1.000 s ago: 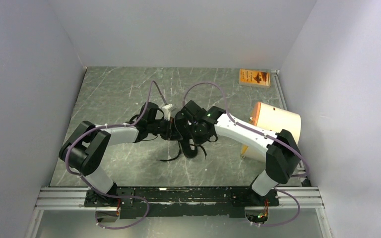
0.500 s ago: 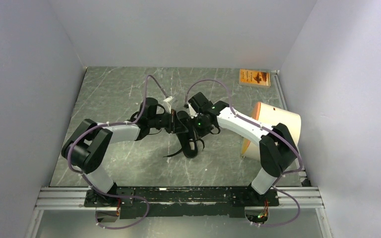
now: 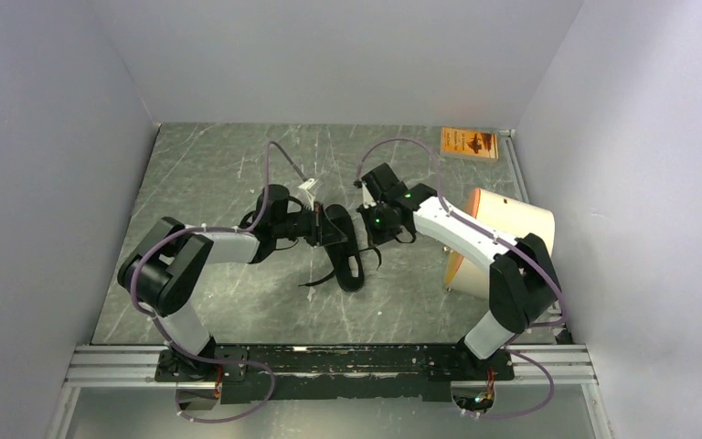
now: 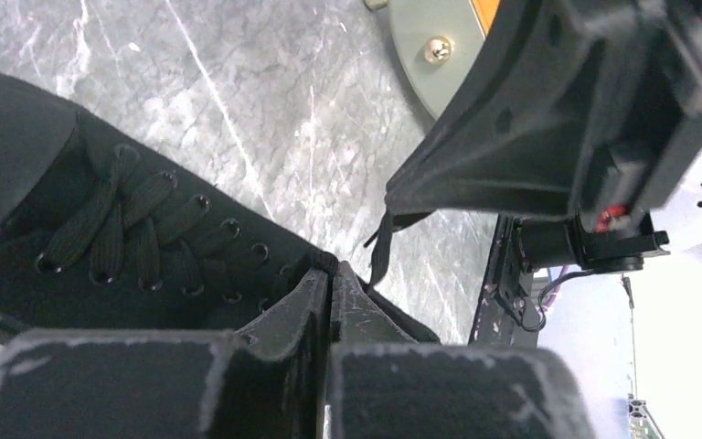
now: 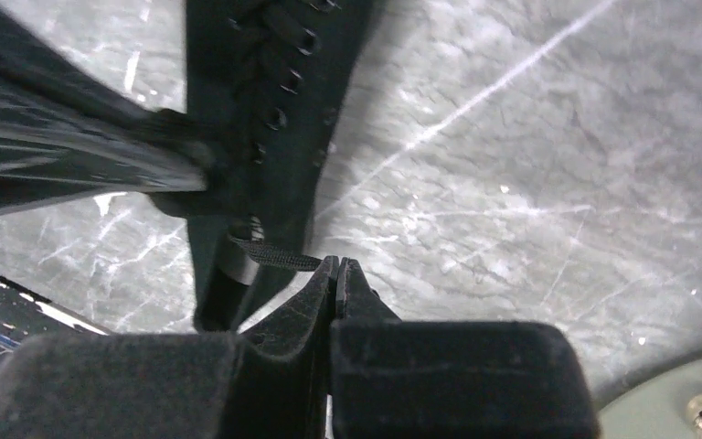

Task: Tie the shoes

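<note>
The black shoe [image 3: 347, 254] lies on the table between both arms, heel toward the arm bases. My left gripper [image 3: 327, 229] is at the shoe's left side near its opening, shut on a black lace at the eyelets [image 4: 331, 273]. My right gripper [image 3: 368, 219] is just right of the shoe, shut on the other thin lace [image 5: 274, 257], which runs taut from the shoe [image 5: 265, 110] to its tips [image 5: 336, 265]. In the left wrist view the laced eyelets [image 4: 146, 238] show. A loose lace end [image 3: 315, 282] trails left of the heel.
A cream-and-orange curved cylinder [image 3: 505, 240] stands at the right, close behind my right arm. A small orange box [image 3: 469, 143] lies at the back right corner. White walls close in the table on three sides.
My right gripper has pulled back and right, off the shoe, drawing its lace out. My left gripper has shifted slightly toward the back and stays at the shoe.
</note>
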Controlling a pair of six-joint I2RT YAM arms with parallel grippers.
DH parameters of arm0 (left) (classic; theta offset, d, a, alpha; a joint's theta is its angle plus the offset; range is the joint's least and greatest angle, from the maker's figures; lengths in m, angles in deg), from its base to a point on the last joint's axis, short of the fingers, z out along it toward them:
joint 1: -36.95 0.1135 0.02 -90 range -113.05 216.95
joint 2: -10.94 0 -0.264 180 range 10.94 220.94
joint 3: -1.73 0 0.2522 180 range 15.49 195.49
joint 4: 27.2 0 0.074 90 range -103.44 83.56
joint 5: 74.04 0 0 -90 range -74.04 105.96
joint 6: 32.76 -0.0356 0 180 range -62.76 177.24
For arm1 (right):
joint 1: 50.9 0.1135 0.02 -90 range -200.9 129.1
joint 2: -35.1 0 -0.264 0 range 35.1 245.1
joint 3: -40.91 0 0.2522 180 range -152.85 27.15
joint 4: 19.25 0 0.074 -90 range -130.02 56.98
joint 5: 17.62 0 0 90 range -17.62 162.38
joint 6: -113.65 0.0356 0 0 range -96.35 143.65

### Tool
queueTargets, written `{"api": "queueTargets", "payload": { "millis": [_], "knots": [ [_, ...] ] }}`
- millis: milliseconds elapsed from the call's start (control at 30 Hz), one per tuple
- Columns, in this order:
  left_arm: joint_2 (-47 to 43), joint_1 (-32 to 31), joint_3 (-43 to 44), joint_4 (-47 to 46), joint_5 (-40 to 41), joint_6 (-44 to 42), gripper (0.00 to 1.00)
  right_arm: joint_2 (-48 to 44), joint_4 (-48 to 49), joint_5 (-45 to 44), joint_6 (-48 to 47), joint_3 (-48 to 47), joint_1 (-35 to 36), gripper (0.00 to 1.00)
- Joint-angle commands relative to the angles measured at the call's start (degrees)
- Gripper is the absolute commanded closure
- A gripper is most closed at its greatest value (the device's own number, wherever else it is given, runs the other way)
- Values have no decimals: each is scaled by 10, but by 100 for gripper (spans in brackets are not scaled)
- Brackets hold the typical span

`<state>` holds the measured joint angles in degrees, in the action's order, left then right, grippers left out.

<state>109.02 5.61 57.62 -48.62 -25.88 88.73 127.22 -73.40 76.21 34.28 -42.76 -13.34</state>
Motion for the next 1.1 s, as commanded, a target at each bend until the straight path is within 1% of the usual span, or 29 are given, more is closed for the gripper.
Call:
{"api": "queueTargets", "payload": {
  "millis": [0, 100, 200, 333, 433, 533, 567, 633, 700, 767, 833, 900, 967, 1067],
  "knots": [
    [-27, -3, -32, -78, 19, -4, 95, -29, -14, 22, 32, 48, -30, 100],
    [-40, -3, -55, -99, 27, -2, 95, -37, 6, 78, 24, 78, -47, 100],
    [-59, -2, -74, -108, 34, -4, 95, -28, 14, 106, 14, 88, -49, 100],
    [-89, 1, -96, -82, 47, -24, 95, -10, 0, 80, 17, 79, -59, 100],
    [-87, 1, -99, -67, 45, -35, 95, -14, 6, 80, 16, 71, -65, 100],
    [-76, 2, -100, -74, 35, -29, 95, -20, 38, 99, 2, 79, -72, 100],
    [-74, 1, -98, -65, 36, -32, 95, -22, 50, 111, -4, 82, -74, 98],
    [-75, 1, -98, -55, 40, -36, 95, -27, 61, 128, -24, 84, -77, 83],
    [-79, 1, -96, -44, 43, -43, 95, -40, 68, 134, -46, 85, -77, 61],
    [-83, 1, -93, -27, 42, -51, 95, -65, 86, 141, -66, 96, -77, 47],
    [-83, 1, -91, -23, 41, -53, 95, -89, 122, 156, -76, 121, -77, 37],
    [-82, 2, -90, -24, 38, -53, 95, -103, 160, 184, -95, 152, -76, 35],
    [-76, 1, -88, -26, 31, -48, 95, -106, 187, 212, -125, 167, -77, 36],
    [-72, 2, -86, -27, 20, -46, 95, -114, 208, 271, -200, 184, -68, 45]
  ]
}}
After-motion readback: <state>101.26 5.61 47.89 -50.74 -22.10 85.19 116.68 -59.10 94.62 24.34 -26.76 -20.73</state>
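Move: From the right hand, shut on one lace, the shoe opening lies roughly 4 cm back, 4 cm to the left and 5 cm below; the lace knot is some 5 cm left, 1 cm back and 4 cm below. For the left hand, gripping the other, bunched lace, the knot is about 2 cm back, 1 cm right and 4 cm below, the shoe opening 5 cm back and 2 cm right, 5 cm below, and the toe cap 5 cm ahead, 1 cm left and 5 cm below. Back, down and to the right, about 3 cm each way, the right hand draws its lace down beside the shoe, then eases forward, opens wide to let go, and rises back some 3 cm, tilting its tips leftward. Opposite it, the left hand keeps its shut grip on the other lace and pulls away from the knot, about 2.5 cm left and 2 cm back. ##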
